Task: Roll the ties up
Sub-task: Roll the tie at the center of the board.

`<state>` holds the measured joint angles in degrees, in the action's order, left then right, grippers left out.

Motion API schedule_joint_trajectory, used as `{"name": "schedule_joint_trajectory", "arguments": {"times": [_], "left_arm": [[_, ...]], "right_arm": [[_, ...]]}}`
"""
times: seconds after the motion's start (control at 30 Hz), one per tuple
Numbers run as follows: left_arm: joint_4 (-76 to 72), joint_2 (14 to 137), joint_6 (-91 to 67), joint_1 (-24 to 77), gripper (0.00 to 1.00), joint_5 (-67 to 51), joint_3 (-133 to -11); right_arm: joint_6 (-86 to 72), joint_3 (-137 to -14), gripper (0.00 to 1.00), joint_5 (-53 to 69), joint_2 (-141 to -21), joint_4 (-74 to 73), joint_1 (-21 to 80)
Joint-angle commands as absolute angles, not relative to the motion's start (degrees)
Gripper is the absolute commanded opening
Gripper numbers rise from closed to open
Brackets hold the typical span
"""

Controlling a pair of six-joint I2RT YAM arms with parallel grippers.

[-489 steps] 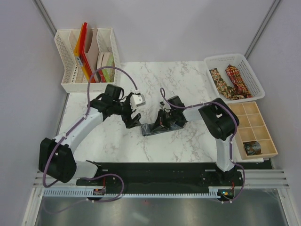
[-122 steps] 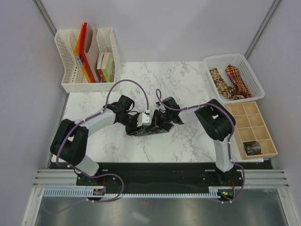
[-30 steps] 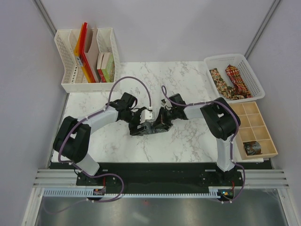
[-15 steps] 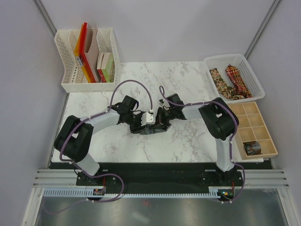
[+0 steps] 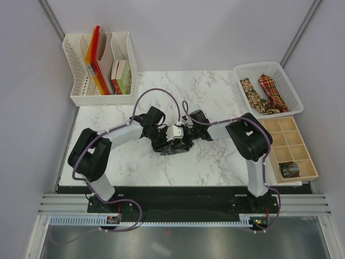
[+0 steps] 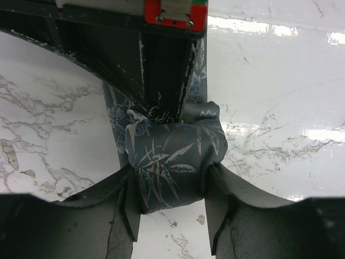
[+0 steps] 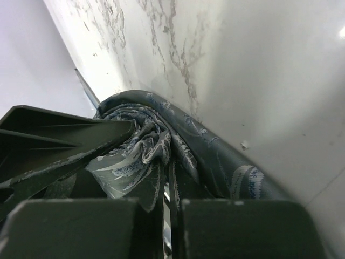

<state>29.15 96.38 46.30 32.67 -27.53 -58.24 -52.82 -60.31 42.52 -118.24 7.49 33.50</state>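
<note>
The dark grey-green tie (image 5: 173,147), with a pale leaf pattern, is wound into a chunky roll (image 6: 175,167) mid-table. In the left wrist view my left gripper (image 6: 170,175) is closing on that roll, a finger at each side. My right gripper (image 5: 181,140) reaches in from the right. Its black fingers (image 6: 161,70) enter the roll from above in the left wrist view. Seen from the right wrist, the right gripper (image 7: 171,189) is shut with folds of the tie (image 7: 161,135) caught between its fingers. The left gripper's finger (image 7: 59,135) lies to the left.
A white basket (image 5: 288,86) at back right holds a brown-gold tie (image 5: 249,91) and a red tie (image 5: 271,89). Below it stands a wooden compartment box (image 5: 291,145) with one rolled tie (image 5: 289,169). A white rack (image 5: 99,70) of books is at back left.
Over the last second my left gripper came down onto the roll and began to close on its sides. The right gripper stayed shut in the roll.
</note>
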Motion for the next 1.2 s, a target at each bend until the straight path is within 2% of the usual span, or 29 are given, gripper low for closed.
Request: {"name": "schedule_joint_trajectory", "arguments": {"times": [0.0, 0.13, 0.23, 0.4, 0.63, 0.77, 0.83, 1.17], "left_arm": [[25.31, 101.60, 42.01, 35.42, 0.51, -30.15, -62.14], [29.87, 103.79, 44.90, 35.42, 0.41, -27.96, -62.14], [32.60, 104.85, 47.54, 35.42, 0.35, -25.24, -61.35], [35.33, 106.43, 50.27, 35.42, 0.26, -21.62, -59.77], [35.95, 107.49, 51.06, 35.24, 0.22, -21.79, -58.80], [36.47, 108.19, 51.15, 35.16, 0.22, -21.80, -59.76], [36.91, 108.28, 51.33, 35.16, 0.22, -21.88, -59.94], [37.71, 108.37, 51.50, 34.37, 0.21, -22.76, -60.47]], "right_arm": [[-57.82, -54.68, 0.00, 35.24, -123.14, 13.67, 36.47], [-62.13, -53.35, 0.00, 38.14, -122.61, 20.03, 36.39], [-61.35, -54.31, 0.00, 39.11, -121.99, 19.34, 36.30], [-56.18, -56.86, 0.15, 39.90, -119.27, 11.98, 33.85], [-53.00, -57.04, 0.28, 42.53, -114.00, 7.21, 30.76], [-53.79, -57.22, 0.48, 43.94, -110.83, 7.21, 30.59], [-54.05, -57.22, 0.51, 44.38, -110.13, 6.86, 30.59], [-55.55, -54.93, 0.50, 47.46, -107.58, 10.37, 30.15]]}}
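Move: The rolled part of the tie sits between the left fingers, about 1 cm right of that hand point and 1 cm below. From the right hand, whose shut tips dig into the same roll, it lies about 2 cm left and 1 cm below. The short flat tail lies about 6 cm right of the left hand point and 3 cm below, level fore and aft. The right hand opens halfway, rising and backing right about 3 cm; the left keeps its roll gripped, sinking 1.5 cm. ##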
